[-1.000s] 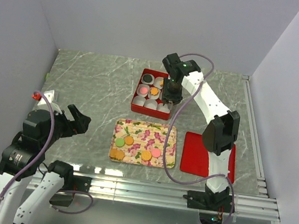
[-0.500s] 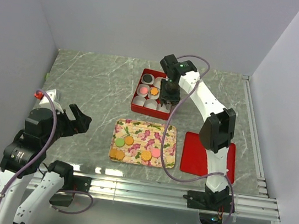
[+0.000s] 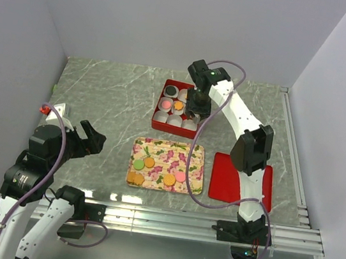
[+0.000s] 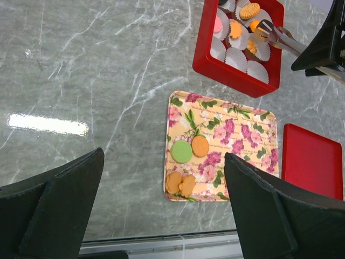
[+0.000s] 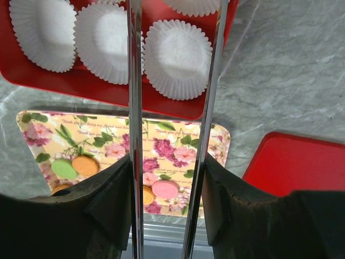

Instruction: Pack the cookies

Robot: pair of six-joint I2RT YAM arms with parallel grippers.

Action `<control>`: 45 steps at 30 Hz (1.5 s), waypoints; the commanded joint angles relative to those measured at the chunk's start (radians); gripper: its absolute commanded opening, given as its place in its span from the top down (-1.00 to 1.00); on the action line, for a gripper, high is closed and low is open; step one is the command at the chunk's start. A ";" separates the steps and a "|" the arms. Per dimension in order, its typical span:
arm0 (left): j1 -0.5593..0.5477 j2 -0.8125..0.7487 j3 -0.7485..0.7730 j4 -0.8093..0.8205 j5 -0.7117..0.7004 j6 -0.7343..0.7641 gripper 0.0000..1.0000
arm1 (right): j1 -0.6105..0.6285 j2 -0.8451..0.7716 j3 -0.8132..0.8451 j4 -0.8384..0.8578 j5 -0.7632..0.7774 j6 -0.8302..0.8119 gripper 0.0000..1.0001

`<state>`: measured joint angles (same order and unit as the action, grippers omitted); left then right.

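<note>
Cookies lie on the floral tray (image 3: 198, 155): a green one (image 3: 138, 164), orange ones (image 3: 149, 162), golden-brown ones (image 3: 134, 178) and a pink one (image 3: 180, 176). The red box (image 3: 156, 119) of white paper cups holds a black (image 3: 170, 91), a pink (image 3: 165, 104) and several orange cookies (image 3: 178, 106). My right gripper (image 3: 195, 110) hangs over the box's right side, shut on metal tongs (image 5: 135, 81). The tongs' arms stand apart, their tips (image 4: 261, 25) beside an orange cookie (image 4: 252, 25) over a cup. My left gripper (image 3: 91, 138) hovers open and empty at the near left.
A red lid (image 3: 240, 177) lies flat to the right of the floral tray. Several empty paper cups (image 5: 178, 59) fill the box's near row. Grey walls close in the left, back and right. A metal rail (image 3: 211, 222) runs along the table's near edge.
The tongs' arms have spread wider in my right gripper, which has shifted slightly left over the box. My left arm has barely moved.
</note>
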<state>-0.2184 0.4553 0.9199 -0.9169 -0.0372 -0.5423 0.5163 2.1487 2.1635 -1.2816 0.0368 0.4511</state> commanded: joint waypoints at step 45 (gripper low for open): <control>0.014 -0.001 -0.004 0.046 0.013 -0.007 -0.96 | 0.654 -0.461 -0.702 0.226 0.011 0.179 -0.09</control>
<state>-0.2184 0.4725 0.9161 -0.9028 -0.0235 -0.5434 1.1633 1.6890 1.4223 -1.0183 0.0120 0.6376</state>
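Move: The round orange cookie beside the green one lies about 26 cm back and 10 cm left of the right hand, some 6 cm below. The green cookie is some 4 cm left of it and 1 cm nearer the base; the flower cookies sit 7 cm nearer and 4 cm left of it, the tan cookie 6 cm nearer and 8 cm right of it. From the left hand, the orange cookie is about 16 cm right, 4 cm back and 16 cm below. The half-open right hand rises from the box, swings about 27 cm back, 9 left, sinking towards the orange cookie. ##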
